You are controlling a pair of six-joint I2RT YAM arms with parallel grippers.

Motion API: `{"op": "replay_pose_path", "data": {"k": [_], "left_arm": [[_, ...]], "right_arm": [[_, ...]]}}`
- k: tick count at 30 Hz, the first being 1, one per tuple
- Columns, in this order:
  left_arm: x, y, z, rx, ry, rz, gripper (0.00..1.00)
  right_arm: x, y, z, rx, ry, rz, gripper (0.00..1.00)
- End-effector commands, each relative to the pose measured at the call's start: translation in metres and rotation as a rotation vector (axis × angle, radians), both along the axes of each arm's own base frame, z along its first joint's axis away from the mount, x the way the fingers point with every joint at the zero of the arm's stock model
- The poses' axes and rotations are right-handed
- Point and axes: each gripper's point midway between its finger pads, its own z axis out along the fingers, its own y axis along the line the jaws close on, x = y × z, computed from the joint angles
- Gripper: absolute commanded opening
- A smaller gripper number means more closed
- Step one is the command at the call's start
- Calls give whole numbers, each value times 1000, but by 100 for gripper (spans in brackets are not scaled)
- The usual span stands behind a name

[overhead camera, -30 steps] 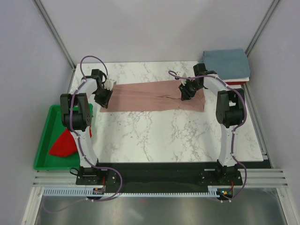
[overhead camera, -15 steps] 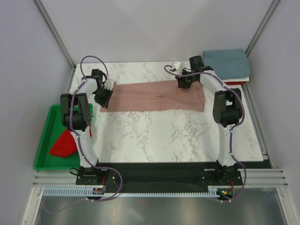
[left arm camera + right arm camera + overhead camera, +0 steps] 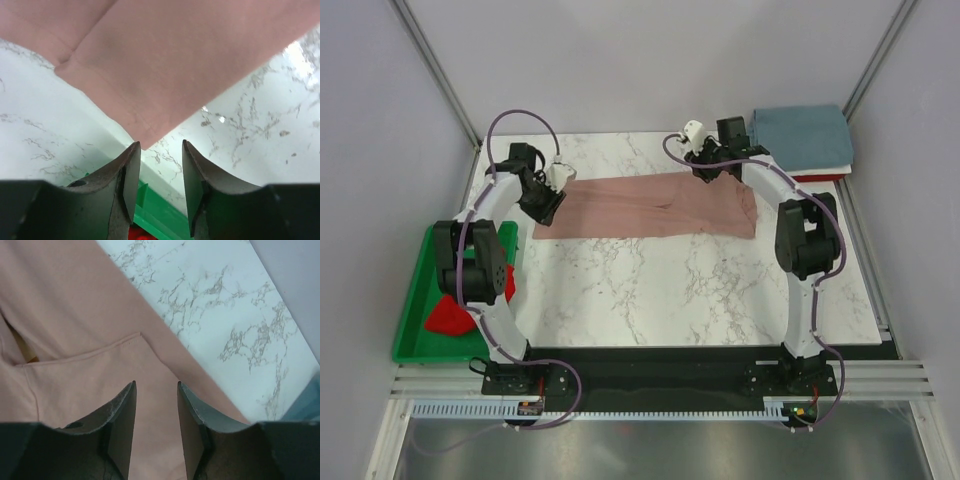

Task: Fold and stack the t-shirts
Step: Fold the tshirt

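The dusty-pink t-shirt (image 3: 655, 205) lies flat as a long folded strip across the far part of the table; it fills the left wrist view (image 3: 165, 60) and the right wrist view (image 3: 75, 340). My left gripper (image 3: 548, 204) hovers open and empty over the shirt's left corner (image 3: 140, 142). My right gripper (image 3: 705, 172) hovers open and empty over the shirt's far edge near its right end, above a sleeve fold (image 3: 125, 342). The red t-shirt (image 3: 457, 308) lies crumpled in the tray. The grey-blue t-shirt (image 3: 803, 135) sits folded at the far right corner.
A green plastic tray (image 3: 415, 335) sits off the table's left edge, its rim in the left wrist view (image 3: 160, 215). The marble table (image 3: 660, 290) spans the middle. Grey walls and frame posts close in behind and at the sides.
My right gripper has let go of the pink shirt and risen toward the far edge; the shirt's right end has settled flat. My left arm has shifted slightly toward the far side.
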Motion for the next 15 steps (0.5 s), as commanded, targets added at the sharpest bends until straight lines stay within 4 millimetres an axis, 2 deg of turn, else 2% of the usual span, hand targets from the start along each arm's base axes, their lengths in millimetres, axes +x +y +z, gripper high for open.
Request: {"op": "replay_pose_path", "data": {"k": [1,4,12,15], "left_arm": [[-14,-5,-1,98,-24,-275,47],[-22,-1,-18,120,21,-312,46],[0,2,-35,143,34,-277,47],[-2,1,-48,148,65,-286,47]], "right_arm": [[-6,-3,62,53,-116,-24,46],[-13,-3,58,64,-92,-34,46],[-27,-6,61,69,-75,-29,46],[-34,-8,61,62,-68,-31,46]]}}
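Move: The folded t-shirt's near left corner lies about 2 cm back and 3 cm to the left of my left hand, some 6 cm below it. The shirt's far left corner is roughly 10 cm ahead and 3 cm to the right. The green bin's middle is about 22 cm left and 17 cm back, with the red cloth in it 20 cm left and 21 cm back. From my right hand that near left corner lies some 40 cm left, 15 cm back and 9 cm down. I bring my open left hand back over the shirt's left end and then down about 5 cm towards its near left corner, turning clockwise some 15 degrees and tipping the fingers more upright, until the tips are close to the cloth at the near edge. My right hand, empty and open, rises about 3 cm clear of the shirt while drawing back nearly as far. ##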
